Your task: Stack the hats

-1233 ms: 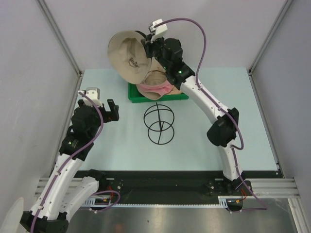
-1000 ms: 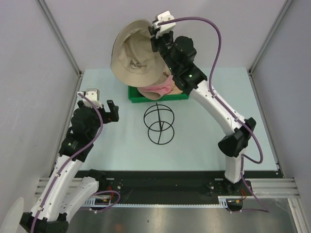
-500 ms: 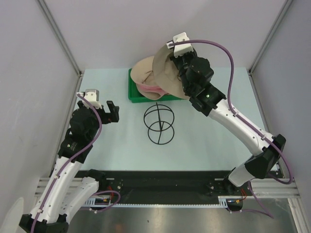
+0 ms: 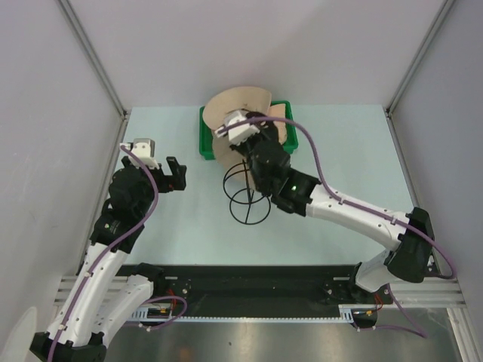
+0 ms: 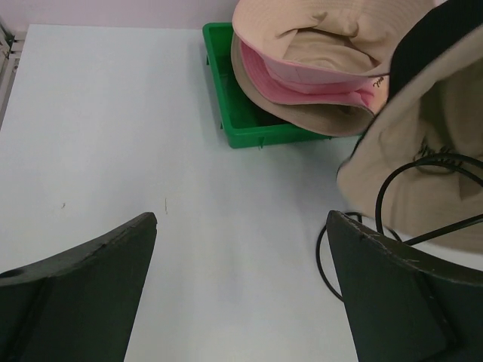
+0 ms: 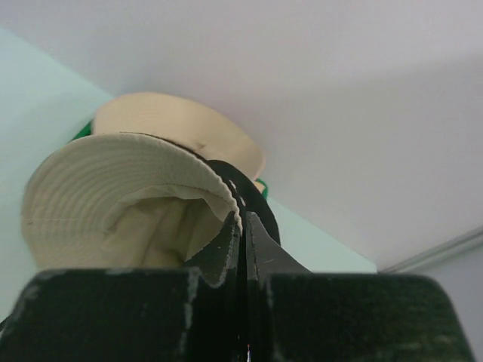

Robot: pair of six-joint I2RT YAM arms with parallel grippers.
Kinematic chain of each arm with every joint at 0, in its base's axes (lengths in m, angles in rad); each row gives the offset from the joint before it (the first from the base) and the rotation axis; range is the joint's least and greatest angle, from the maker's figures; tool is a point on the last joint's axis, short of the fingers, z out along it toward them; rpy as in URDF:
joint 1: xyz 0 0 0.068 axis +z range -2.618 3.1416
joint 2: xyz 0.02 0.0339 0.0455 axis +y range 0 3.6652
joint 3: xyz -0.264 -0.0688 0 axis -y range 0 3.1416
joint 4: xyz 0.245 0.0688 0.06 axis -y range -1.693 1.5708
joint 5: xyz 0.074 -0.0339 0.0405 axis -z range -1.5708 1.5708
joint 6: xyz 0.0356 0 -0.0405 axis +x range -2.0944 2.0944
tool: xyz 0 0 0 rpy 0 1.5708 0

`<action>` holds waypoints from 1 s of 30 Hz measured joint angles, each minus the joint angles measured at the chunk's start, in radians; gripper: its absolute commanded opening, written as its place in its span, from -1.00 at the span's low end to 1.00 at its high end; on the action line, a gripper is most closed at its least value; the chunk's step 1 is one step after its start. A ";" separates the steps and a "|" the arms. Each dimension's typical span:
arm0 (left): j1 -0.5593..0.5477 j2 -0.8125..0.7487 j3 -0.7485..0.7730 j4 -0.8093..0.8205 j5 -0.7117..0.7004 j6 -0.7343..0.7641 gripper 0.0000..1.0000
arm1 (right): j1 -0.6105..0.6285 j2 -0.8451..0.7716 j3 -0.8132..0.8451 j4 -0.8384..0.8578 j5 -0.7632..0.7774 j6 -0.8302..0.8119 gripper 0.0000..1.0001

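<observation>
My right gripper (image 6: 242, 219) is shut on the brim of a beige hat (image 6: 113, 204), with a black strip of fabric pressed against that brim. In the top view the held hat (image 4: 226, 109) hangs over the tray's left part and the top of the wire stand (image 4: 245, 200), with the right gripper (image 4: 240, 139) at its upper edge. More hats lie piled in the green tray: a beige one (image 5: 317, 38) on top, a pink one (image 5: 302, 81) under it. My left gripper (image 5: 241, 219) stands open over bare table, left of the stand.
The green tray (image 5: 226, 90) sits at the back middle of the table. The black wire stand (image 5: 392, 188) is right in front of it, partly covered by the held hat (image 5: 423, 166). Grey walls close in the left, right and back. The left gripper (image 4: 175, 173) is at the left.
The right arm has swung the beige hat from high at the back down and toward the front and the wire stand. The left arm has not moved.
</observation>
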 measured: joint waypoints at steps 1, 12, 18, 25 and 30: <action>0.000 0.000 0.000 0.000 0.003 0.000 0.99 | 0.035 0.000 -0.011 0.000 0.012 -0.003 -1.00; 0.000 0.000 0.000 0.000 0.020 -0.007 1.00 | 0.192 -0.081 -0.106 -0.090 0.032 0.137 -1.00; 0.000 0.001 0.000 0.000 0.029 -0.008 1.00 | 0.192 -0.137 -0.194 -0.179 -0.079 0.325 -1.00; 0.000 0.006 0.000 0.000 0.029 -0.008 0.99 | 0.195 -0.135 -0.272 -0.211 -0.257 0.479 -1.00; 0.000 0.008 0.000 0.000 0.029 -0.008 0.99 | 0.205 -0.119 -0.278 -0.209 -0.324 0.541 -1.00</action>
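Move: The wire stand, where the held hat is bound, lies almost straight below the right hand, its middle some 27 cm down. From that hand, the green tray is about 27 cm ahead, level sideways and some 35 cm lower; the beige-brimmed hat on top in the tray stands about 27 cm ahead, 1 cm left and 29 cm down. From the left hand, the stand is roughly 7 cm ahead, 21 cm to the right and 16 cm below. The black smiley hat, still pinched by its brim in the shut right fingers, is brought back about 12 cm, down some 13 cm and left about 8 cm, mostly back and left at first, then sinking faster. The wrist tips down about 25 degrees and turns roughly as far counter-clockwise, laying the hat crown-up over the wire stand. ##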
